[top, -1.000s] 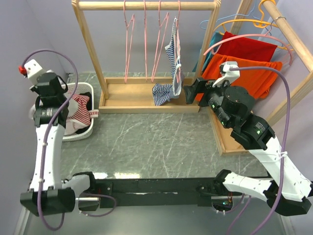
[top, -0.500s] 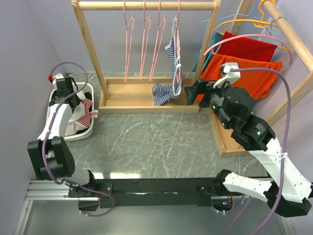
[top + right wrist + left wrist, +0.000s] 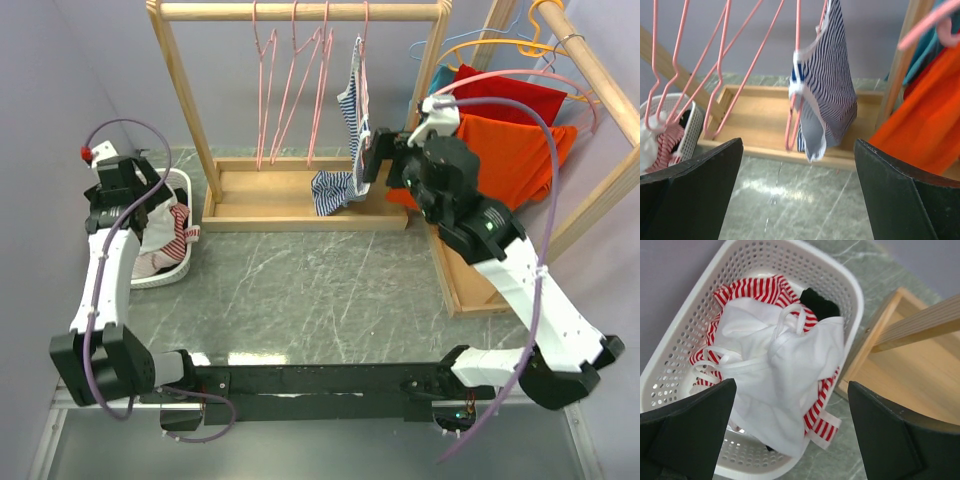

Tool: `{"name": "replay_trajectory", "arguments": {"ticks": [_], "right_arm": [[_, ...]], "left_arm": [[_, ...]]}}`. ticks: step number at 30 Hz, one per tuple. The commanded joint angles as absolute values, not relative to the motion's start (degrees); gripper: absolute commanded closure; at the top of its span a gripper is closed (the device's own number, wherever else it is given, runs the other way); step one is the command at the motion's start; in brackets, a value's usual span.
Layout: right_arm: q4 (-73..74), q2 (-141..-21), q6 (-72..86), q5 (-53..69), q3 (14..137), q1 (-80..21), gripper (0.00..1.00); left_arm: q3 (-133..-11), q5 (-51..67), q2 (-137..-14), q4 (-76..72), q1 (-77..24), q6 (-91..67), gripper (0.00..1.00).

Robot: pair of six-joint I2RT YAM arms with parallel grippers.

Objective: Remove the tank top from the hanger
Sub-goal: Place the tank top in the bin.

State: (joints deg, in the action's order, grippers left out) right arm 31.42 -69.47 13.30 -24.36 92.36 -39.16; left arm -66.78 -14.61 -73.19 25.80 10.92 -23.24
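Observation:
A navy-and-white striped tank top hangs on a pink hanger at the right end of the wooden rack. Its lower end hangs free above the rack's base. My right gripper is open just right of the garment, level with its middle, and nothing is between the fingers. My left gripper hovers open above the white basket. The basket holds a white garment and a red-striped one.
Three empty pink hangers hang on the rack's rail. The rack stands on a wooden base tray. A second rack at the right carries orange and red garments behind my right arm. The basket sits against the left wall.
My right gripper has moved forward, beside the hanging tank top. My left arm has shifted over the basket, and its jaws are now wide apart. The empty hangers swing.

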Motion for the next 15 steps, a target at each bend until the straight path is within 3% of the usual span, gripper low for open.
{"name": "replay_trajectory", "arguments": {"ticks": [1, 10, 15], "right_arm": [[30.2, -75.6, 11.0, -25.3, 100.9, -37.8, 0.01], [31.0, -90.9, 10.0, -27.0, 112.6, -35.1, 0.15], [29.6, -93.7, 10.6, -27.6, 113.6, -34.8, 0.27]], "left_arm": [[-69.0, -9.6, -66.8, 26.0, 11.0, -22.2, 0.01], [-67.0, 12.5, -61.4, 26.9, 10.5, -23.1, 0.00], [-64.5, 14.8, -60.1, 27.3, 10.1, -22.8, 0.01]]}}
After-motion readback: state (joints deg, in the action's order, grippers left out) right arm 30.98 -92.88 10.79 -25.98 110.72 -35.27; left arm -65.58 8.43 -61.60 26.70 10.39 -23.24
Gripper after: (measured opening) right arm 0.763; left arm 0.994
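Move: The blue striped tank top on its pink hanger is some 15 cm ahead of the right hand and 4 cm to its left, its middle about 10 cm lower. The nearest empty hanger is about 10 cm left and 14 cm ahead, and the rack's right post about 7 cm right and 17 cm ahead. From the left hand the striped top is roughly 9 cm ahead and 40 cm right; the white tank top lies in the bin, 2 cm ahead, about 12 cm below. The striped tank top's hanger is what the right arm heads for: it reaches forward about 10 cm, drifting left a few, rising a little and then sinking as the fingers start to close from wide open. Over the bin, the empty left hand lifts some 6 cm from the white tank top while swinging about 8 cm right and turning clockwise some 20 degrees, fingers still open. ##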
